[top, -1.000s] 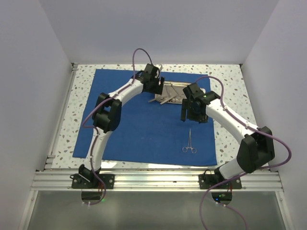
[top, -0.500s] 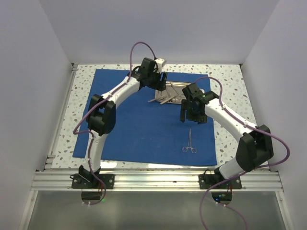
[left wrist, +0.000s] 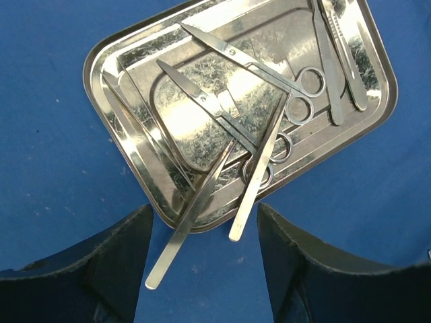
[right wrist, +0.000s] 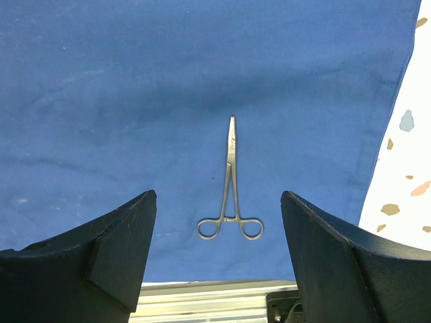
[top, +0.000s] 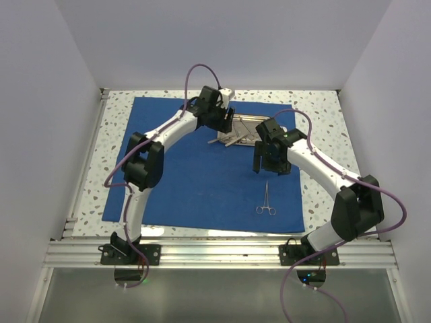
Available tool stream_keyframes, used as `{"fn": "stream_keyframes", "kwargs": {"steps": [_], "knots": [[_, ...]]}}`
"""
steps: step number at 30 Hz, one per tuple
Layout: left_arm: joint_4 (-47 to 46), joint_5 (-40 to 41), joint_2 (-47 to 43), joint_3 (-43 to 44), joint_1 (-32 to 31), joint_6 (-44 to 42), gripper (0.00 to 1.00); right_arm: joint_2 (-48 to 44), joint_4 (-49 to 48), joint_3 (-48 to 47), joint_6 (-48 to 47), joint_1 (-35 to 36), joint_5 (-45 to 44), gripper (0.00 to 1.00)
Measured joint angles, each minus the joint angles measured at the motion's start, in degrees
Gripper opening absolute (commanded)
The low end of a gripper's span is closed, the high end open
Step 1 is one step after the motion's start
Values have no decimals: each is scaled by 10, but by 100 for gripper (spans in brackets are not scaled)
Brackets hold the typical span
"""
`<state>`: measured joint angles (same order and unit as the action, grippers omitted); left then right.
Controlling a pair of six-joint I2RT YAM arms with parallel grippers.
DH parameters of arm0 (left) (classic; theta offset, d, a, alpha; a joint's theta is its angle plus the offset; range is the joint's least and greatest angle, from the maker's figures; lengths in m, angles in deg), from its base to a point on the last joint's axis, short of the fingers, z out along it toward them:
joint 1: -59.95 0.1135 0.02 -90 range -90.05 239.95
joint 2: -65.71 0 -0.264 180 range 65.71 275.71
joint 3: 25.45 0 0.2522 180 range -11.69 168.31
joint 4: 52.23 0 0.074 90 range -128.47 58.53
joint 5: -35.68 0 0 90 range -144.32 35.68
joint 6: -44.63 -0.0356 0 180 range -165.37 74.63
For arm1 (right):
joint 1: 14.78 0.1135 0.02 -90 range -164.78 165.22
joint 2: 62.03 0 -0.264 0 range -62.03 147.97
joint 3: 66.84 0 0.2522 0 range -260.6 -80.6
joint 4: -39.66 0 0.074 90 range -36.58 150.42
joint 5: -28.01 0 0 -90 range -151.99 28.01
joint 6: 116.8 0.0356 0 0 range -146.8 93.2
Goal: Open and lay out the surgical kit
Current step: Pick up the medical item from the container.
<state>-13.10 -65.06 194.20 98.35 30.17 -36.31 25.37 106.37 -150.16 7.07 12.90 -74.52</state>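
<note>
The royal-blue drape (top: 195,168) lies spread flat on the table. The steel tray (top: 244,131) sits at its far right, half hidden by the arms. In the left wrist view the tray (left wrist: 108,54) holds several scissors, tweezers (left wrist: 259,178) and flat handles, and two stick out over its near rim. My left gripper (left wrist: 205,222) is open and empty above that rim, also seen from above (top: 225,124). Ring-handled forceps (top: 266,200) lie alone on the drape. My right gripper (right wrist: 219,202) is open and empty above the forceps (right wrist: 231,195).
Speckled tabletop (top: 323,114) borders the drape. An aluminium rail (top: 222,252) runs along the near edge, also visible in the right wrist view (right wrist: 215,296). White walls close in the back and sides.
My left arm has swung a little right and further over the tray, its wrist turning. The right arm and the forceps have stayed put.
</note>
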Motion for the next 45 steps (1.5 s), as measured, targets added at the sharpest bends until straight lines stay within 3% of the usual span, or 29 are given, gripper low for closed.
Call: {"fn": "stream_keyframes", "kwargs": {"steps": [15,23,26,27,30,40,45], "knots": [[5,11,56,0,-19,-8,61,-2,0,15,2,0,0,78],[21,54,94,55,-29,-6,36,-4,1,15,2,0,-1,78],[32,68,97,56,-29,-5,21,-4,1,15,2,0,-1,78],[35,71,97,56,-29,-6,12,-4,1,15,2,0,-1,78],[41,74,97,58,-29,-6,0,-4,1,14,2,0,-1,78],[64,64,83,60,-29,9,0,-2,2,2,0,0,-1,77],[64,66,-17,11,-29,28,0,33,-4,-46,-7,0,3,79]]}}
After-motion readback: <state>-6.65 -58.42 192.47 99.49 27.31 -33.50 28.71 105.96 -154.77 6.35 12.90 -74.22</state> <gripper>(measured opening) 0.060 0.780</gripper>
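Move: The left gripper hangs open over the left-hand tweezers, which stick out across the tray's near left corner; their middle is about 7 cm below the hand and roughly 1 cm back. The second tweezers lie some 6 cm to their right, level with them; the tray's middle is about 4 cm ahead and 7 cm right of the hand, the nearer scissors 4 cm ahead and 5 cm right. From the right gripper the left-hand tweezers are roughly 17 cm ahead, 18 cm left and 9 cm down. Lower the left gripper about 7 cm, almost straight down, onto the middle of the left-hand tweezers at the tray's corner, letting the wrist tilt a little, and shut the fingers to pinch them. Pause, then lift some 7 cm with the tweezers in the grip, easing slightly back. As the left hand rises, shift the open, empty right gripper a couple of centimetres forward and a little left. ##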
